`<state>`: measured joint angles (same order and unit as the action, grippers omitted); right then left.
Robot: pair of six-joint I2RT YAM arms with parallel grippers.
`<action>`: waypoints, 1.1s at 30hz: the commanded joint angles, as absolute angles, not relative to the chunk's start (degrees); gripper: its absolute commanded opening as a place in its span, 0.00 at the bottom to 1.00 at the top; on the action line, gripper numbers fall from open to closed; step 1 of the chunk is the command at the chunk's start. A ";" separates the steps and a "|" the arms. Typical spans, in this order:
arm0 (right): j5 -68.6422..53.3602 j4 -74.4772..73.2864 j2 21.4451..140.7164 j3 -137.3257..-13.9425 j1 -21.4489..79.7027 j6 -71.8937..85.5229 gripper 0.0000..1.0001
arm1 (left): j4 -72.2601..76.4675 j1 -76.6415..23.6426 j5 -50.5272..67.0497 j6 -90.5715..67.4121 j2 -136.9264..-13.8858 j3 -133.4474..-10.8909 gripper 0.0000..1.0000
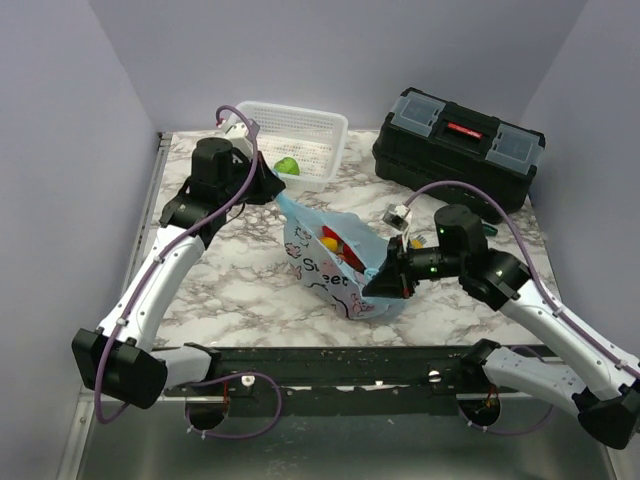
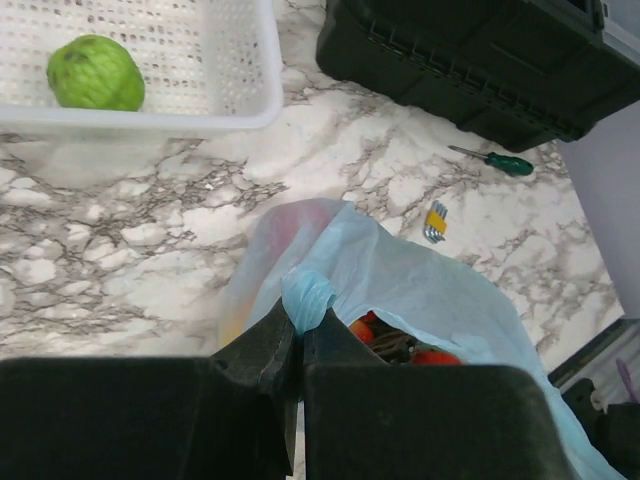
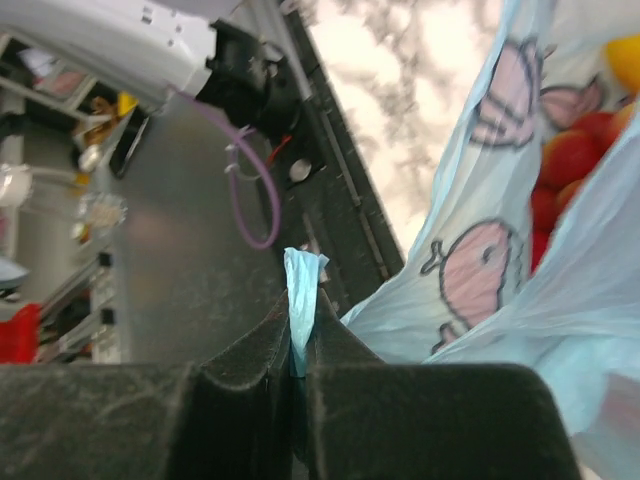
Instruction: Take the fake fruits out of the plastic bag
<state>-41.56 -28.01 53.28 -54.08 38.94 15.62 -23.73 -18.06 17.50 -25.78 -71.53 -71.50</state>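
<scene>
The light-blue plastic bag (image 1: 318, 268) with pink cartoon prints hangs stretched above the marble table between both arms. My left gripper (image 1: 272, 188) is shut on a bunched handle at the bag's far upper end (image 2: 309, 292). Near the table's front, my right gripper (image 1: 372, 284) is shut on a thin strip of the bag (image 3: 303, 285) at its low end. Red and yellow fake fruits (image 1: 336, 243) show through the mouth, in the left wrist view (image 2: 432, 355) and in the right wrist view (image 3: 566, 158).
A white lattice basket (image 1: 330, 140) at the back holds a light-green round fruit (image 1: 287, 166). A black toolbox (image 1: 455, 145) stands back right. A green screwdriver (image 2: 497, 160) and a small set of hex keys (image 2: 435, 222) lie near it. Walls close three sides.
</scene>
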 commanded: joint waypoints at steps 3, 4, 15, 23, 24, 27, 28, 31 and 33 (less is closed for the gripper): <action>-50.28 -21.35 55.24 -47.83 42.53 21.66 0.08 | -24.68 -17.18 10.29 -20.48 -69.66 -71.88 0.00; -50.09 -20.28 55.51 -46.91 42.97 22.35 0.08 | -24.38 -17.14 9.79 -20.41 -69.45 -71.58 0.00; -40.26 -32.41 68.93 -49.85 50.26 16.15 0.11 | -25.20 -17.05 6.00 -18.48 -66.60 -70.49 0.00; -41.07 -30.02 68.88 -51.04 51.68 18.60 0.27 | -24.82 -17.05 4.77 -18.21 -65.45 -69.91 0.00; -40.15 -29.74 68.06 -51.82 51.70 18.65 0.36 | -24.76 -17.05 5.61 -18.48 -65.51 -69.96 0.00; -35.93 -30.84 66.47 -56.39 51.70 18.62 0.56 | -23.80 -17.05 7.19 -19.10 -65.63 -69.16 0.00; -33.54 -31.58 65.97 -58.30 51.69 18.44 0.62 | -23.72 -17.05 7.36 -19.16 -65.85 -69.17 0.00; -23.42 -34.80 64.40 -62.84 51.69 16.27 0.76 | -24.32 -17.05 8.88 -19.51 -66.60 -69.86 0.00; -14.50 -37.11 64.14 -66.29 51.68 15.04 0.82 | -23.68 -17.14 9.52 -19.77 -66.40 -69.38 0.00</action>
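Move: Both hands still pinch the bag's rim. From the right hand the fruits in the open bag lie about 11 cm ahead, 9 cm to its left and 14 cm below; the hex keys are roughly 17 cm ahead, 15 cm to its right, 24 cm down. From the left hand the fruits are some 11 cm back, 15 cm right, 17 cm below, and the basket 20 cm ahead, straight on, 20 cm below. Right hand lowers the bag's rim about 11 cm and back, opens, rises; left keeps gripping, easing left 4 cm. ##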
